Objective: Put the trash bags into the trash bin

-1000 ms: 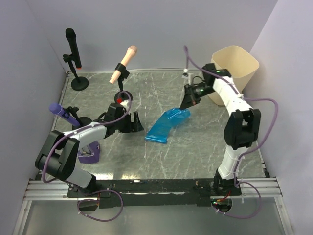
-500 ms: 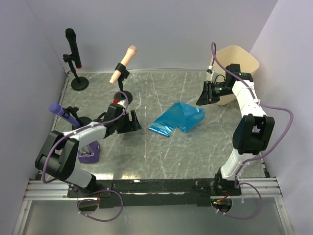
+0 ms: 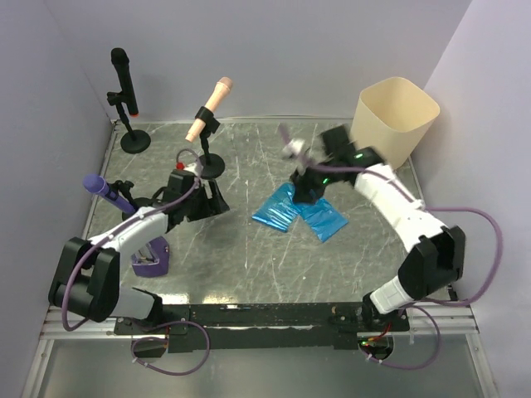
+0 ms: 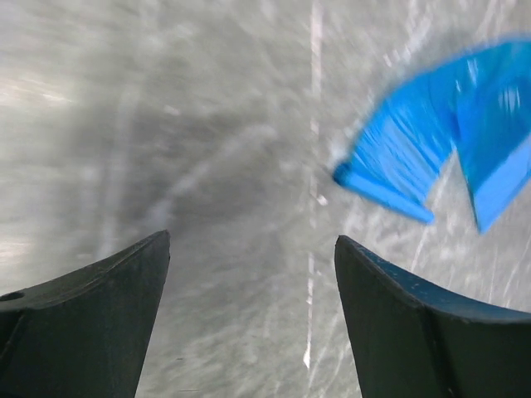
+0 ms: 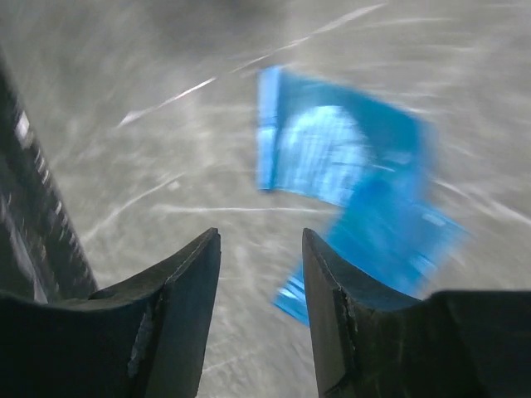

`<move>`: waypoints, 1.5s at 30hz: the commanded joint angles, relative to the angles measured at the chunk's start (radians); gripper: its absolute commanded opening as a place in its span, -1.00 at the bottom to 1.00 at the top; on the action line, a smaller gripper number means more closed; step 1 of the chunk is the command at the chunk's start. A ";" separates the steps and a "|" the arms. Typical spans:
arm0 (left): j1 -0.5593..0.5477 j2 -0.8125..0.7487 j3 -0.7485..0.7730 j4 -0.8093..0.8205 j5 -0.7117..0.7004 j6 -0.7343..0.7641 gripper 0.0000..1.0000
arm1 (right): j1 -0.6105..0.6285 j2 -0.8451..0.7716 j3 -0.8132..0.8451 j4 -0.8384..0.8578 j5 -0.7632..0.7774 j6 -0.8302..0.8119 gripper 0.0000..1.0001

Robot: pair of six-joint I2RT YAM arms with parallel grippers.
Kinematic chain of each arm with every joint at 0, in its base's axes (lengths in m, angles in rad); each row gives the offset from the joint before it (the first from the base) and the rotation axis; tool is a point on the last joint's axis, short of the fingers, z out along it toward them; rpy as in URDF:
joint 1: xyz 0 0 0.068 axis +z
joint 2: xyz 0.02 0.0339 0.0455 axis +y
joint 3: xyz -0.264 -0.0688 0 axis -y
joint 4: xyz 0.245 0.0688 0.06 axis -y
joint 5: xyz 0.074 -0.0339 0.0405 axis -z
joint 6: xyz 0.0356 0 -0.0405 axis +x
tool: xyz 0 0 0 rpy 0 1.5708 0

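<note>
Crumpled blue trash bags (image 3: pixel 303 213) lie flat on the grey table, folded into two flaps. The right wrist view has these trash bags (image 5: pixel 336 157) just ahead of the fingers. My right gripper (image 3: pixel 304 187) hovers over their far edge, blurred by motion. It (image 5: pixel 259 240) is open with table and a corner of blue bag showing between its fingers. My left gripper (image 3: pixel 209 199) is to the left of the bags, wide open and empty. From its wrist view (image 4: pixel 251 242) the bags (image 4: pixel 440 153) sit at the upper right. The cream trash bin (image 3: pixel 395 116) stands upright at the back right corner.
Microphones on stands crowd the left and back. A black one (image 3: pixel 123 83) is in the far left corner and a beige one (image 3: pixel 211 108) is behind my left gripper. A purple one (image 3: pixel 106 188) leans over a black base (image 3: pixel 152 261). Walls close in on three sides.
My right arm swung toward the bin, then back over the bags, its jaws parting from shut. The bags folded over and shifted slightly right. My left gripper moved a little farther from me.
</note>
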 commanded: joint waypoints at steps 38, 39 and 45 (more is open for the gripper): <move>0.252 -0.299 -0.054 0.019 0.092 0.153 0.65 | 0.233 0.337 0.049 0.017 0.061 -0.025 -1.00; 0.252 -0.303 -0.051 0.017 0.092 0.156 0.65 | 0.236 0.358 0.047 0.024 0.070 -0.017 -1.00; 0.252 -0.349 -0.053 -0.002 0.085 0.179 0.65 | 0.245 0.432 0.037 0.053 0.124 -0.046 -1.00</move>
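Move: The trash bag's near-left hem lies some 8 cm to the left of the right gripper, about 1 cm back and 19 cm below; the bag's middle is about 3 cm ahead and 2 cm left. The trash bin stands roughly 22 cm ahead and 21 cm to the right of this hand, the microphone stand 19 cm ahead and 26 cm to its left. From the left gripper the hem is about 13 cm right, 2 cm back and 7 cm below. Lower the half-open right gripper about 18 cm while carrying it some 8 cm left, tipping the fingers more steeply down, onto the near-left hem of the trash bag. Pinch the hem shut there, then raise it about 6 cm, keeping hold. Meanwhile clear the open, empty left gripper leftwards away from the bag and upwards. ##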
